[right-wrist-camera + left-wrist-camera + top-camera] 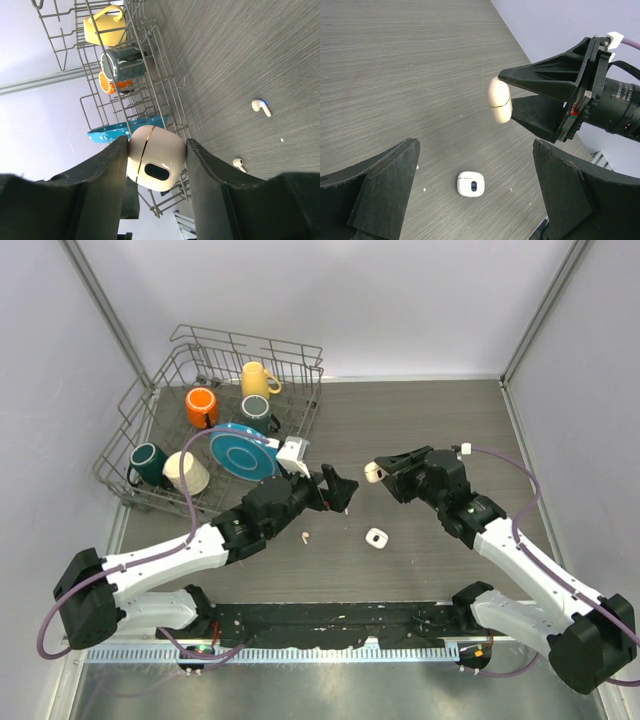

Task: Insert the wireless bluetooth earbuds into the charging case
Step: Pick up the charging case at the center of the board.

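Note:
My right gripper [386, 469] is shut on a cream charging case [372, 472] with a gold seam and holds it closed above the table; the case fills the space between my fingers in the right wrist view [154, 162]. My left gripper [340, 490] is open and empty, just left of it. In the left wrist view the cream case [499, 100] hangs in front, and a second, white closed case [470, 183] lies on the table between my fingers. That white case also shows in the top view [376, 537]. Two white earbuds lie on the table. Two earbuds [261, 107] [239, 163] show in the right wrist view.
A wire dish rack [180, 350] stands at the back left. It holds a yellow mug [258, 378], an orange mug [202, 406], a grey mug [256, 410], a dark green mug [148, 462], a cream mug [187, 472] and a blue plate [243, 450].

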`<action>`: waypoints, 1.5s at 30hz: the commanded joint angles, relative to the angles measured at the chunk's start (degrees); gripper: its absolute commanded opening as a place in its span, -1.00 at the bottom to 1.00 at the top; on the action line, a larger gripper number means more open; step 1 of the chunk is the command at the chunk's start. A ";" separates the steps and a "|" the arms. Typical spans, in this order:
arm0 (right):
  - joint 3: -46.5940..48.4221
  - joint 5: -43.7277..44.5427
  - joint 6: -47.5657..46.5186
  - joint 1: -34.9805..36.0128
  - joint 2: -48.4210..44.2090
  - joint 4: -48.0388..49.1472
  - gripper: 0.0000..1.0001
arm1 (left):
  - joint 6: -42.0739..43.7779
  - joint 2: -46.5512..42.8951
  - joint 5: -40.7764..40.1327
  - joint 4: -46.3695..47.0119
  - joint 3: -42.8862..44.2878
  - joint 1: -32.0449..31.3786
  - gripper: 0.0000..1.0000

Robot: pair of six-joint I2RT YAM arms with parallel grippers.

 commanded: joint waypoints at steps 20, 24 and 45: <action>0.17 -1.54 4.81 5.25 1.91 8.38 -0.98 | -3.52 11.48 1.90 19.22 1.61 -0.95 0.59; 0.08 -1.81 4.72 5.17 1.65 8.38 -0.98 | -3.43 12.79 1.81 20.54 1.78 -0.95 0.48; -0.27 -3.39 4.01 5.34 -0.28 7.50 -0.98 | -3.78 17.45 1.55 25.55 2.83 -0.95 -0.60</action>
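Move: To the left hand's right, about 10 cm off, 4 cm ahead and some 4 cm lower, is the charging case held in the right fingers. The other case lies on the board about 10 cm right, 4 cm back and 23 cm below the left hand; the nearer earbud is roughly 4 cm ahead, 2 cm right and 23 cm down. From the right hand, the open left fingers are about 10 cm left, 4 cm back and 4 cm higher. Closing in on the held charging case, the left hand travels right about 6 cm, sinking some 3 cm and edging forward, while its wide-open fingers shut around the case's free end and come to pinch its sides. The right hand keeps its grip and brings the case about 4 cm left towards the left hand, mostly early on, rising slightly. ##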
